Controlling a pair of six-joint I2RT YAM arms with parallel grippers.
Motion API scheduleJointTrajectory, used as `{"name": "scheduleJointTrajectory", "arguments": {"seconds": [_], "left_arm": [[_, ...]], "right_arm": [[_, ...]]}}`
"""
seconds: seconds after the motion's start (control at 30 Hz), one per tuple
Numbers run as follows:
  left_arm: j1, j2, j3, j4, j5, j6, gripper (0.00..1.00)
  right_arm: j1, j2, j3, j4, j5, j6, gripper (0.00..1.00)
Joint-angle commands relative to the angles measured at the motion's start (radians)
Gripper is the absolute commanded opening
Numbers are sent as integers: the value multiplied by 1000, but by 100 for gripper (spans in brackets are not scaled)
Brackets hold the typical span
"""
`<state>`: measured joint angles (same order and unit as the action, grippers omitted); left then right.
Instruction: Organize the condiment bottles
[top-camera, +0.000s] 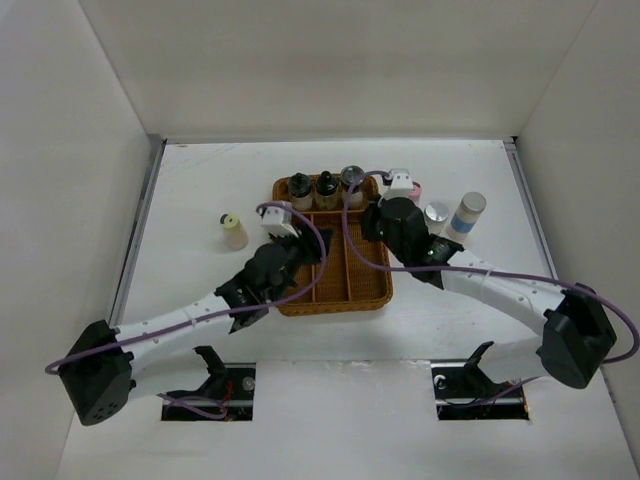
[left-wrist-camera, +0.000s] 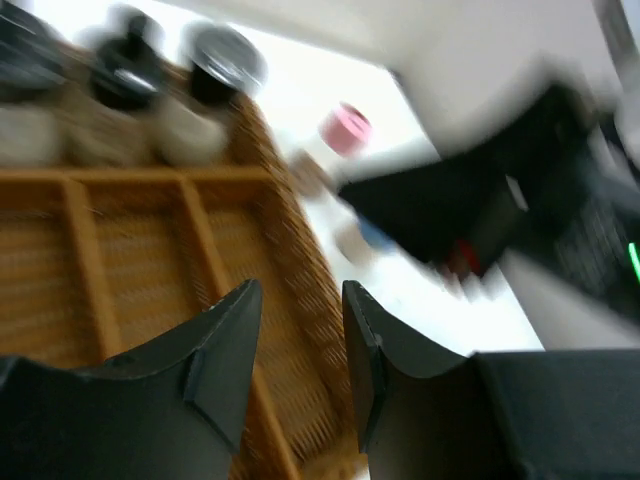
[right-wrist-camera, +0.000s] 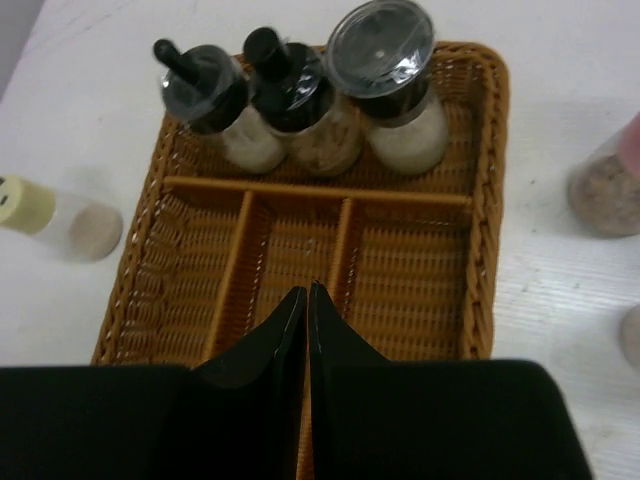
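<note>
A brown wicker tray (top-camera: 335, 290) holds three dark-capped condiment bottles (top-camera: 327, 188) in its back compartment; the right wrist view shows them standing side by side (right-wrist-camera: 290, 90). On the table left of the tray stands a yellow-capped bottle (top-camera: 233, 232). A pink-capped bottle (top-camera: 414, 191) and two silver-capped bottles (top-camera: 466, 216) stand to the tray's right. My left gripper (top-camera: 298, 240) hovers over the tray's left side, its jaws slightly apart and empty (left-wrist-camera: 300, 300). My right gripper (top-camera: 380, 215) hangs above the tray's right part, shut on nothing (right-wrist-camera: 306, 290).
The tray's front compartments (right-wrist-camera: 400, 270) hold nothing. In the blurred left wrist view, the dark right arm (left-wrist-camera: 480, 200) is close beyond the tray's edge, near the pink-capped bottle (left-wrist-camera: 345, 130). White walls enclose the table on three sides.
</note>
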<state>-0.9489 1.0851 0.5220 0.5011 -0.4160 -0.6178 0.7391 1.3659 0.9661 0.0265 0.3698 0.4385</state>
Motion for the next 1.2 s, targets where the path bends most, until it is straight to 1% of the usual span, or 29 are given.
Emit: {"name": "scheduleJointTrajectory", "arguments": {"seconds": [0.0, 0.1, 0.2, 0.27, 0.3, 0.43, 0.6, 0.7, 0.77, 0.87, 1.03, 1.17], "left_arm": [[113, -36, 91, -246, -131, -10, 36], [238, -37, 157, -431, -185, -48, 39], [357, -11, 229, -599, -211, -77, 43], [431, 19, 266, -676, -227, -83, 46], [466, 32, 276, -688, -231, -76, 48], [589, 102, 294, -682, -237, -56, 52], [678, 167, 291, -622, -156, -36, 57], [700, 183, 297, -601, -109, -8, 60], [709, 193, 300, -579, -106, 16, 61], [730, 223, 306, -556, -99, 46, 62], [750, 295, 325, -503, -20, 62, 63], [756, 334, 337, -475, 0, 59, 61]], "right_arm": [[18, -85, -64, 185, 9, 45, 12], [39, -83, -125, 292, -18, 43, 15], [39, -59, -153, 363, -58, 60, 19], [39, -45, -171, 401, -86, 80, 21], [39, -38, -185, 430, -94, 86, 21], [68, -18, -259, 575, -101, 79, 21], [117, 22, -291, 657, -121, 40, 22], [139, 35, -325, 722, -108, -26, 26], [142, 36, -336, 740, -114, -27, 28], [142, 35, -345, 757, -114, -23, 36], [142, 36, -346, 756, -109, -30, 39], [142, 32, -351, 753, -112, -30, 40]]}}
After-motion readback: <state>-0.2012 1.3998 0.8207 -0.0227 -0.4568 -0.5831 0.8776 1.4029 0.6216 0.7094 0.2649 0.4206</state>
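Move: The yellow-capped bottle standing alone on the table lies about 25 cm to the left of the left hand, 13 cm ahead and 14 cm below. The tray's middle is roughly 11 cm ahead of this hand, 1 cm to its right and 17 cm below; the tray's leftmost black-capped bottle is some 23 cm ahead and 7 cm to the left, 13 cm below. From the right hand, the yellow-capped bottle lies about 36 cm left, 4 cm ahead and 14 cm below. The lone yellow-capped bottle is what the empty left hand swings out to, some 26 cm left and 14 cm forward, off the tray and sinking 9 cm, turning counter-clockwise, tipping down and opening wider until the fingertips straddle the cap without closing. The empty right hand meanwhile eases 6 cm left and 5 cm back over the tray, parting its fingers. ##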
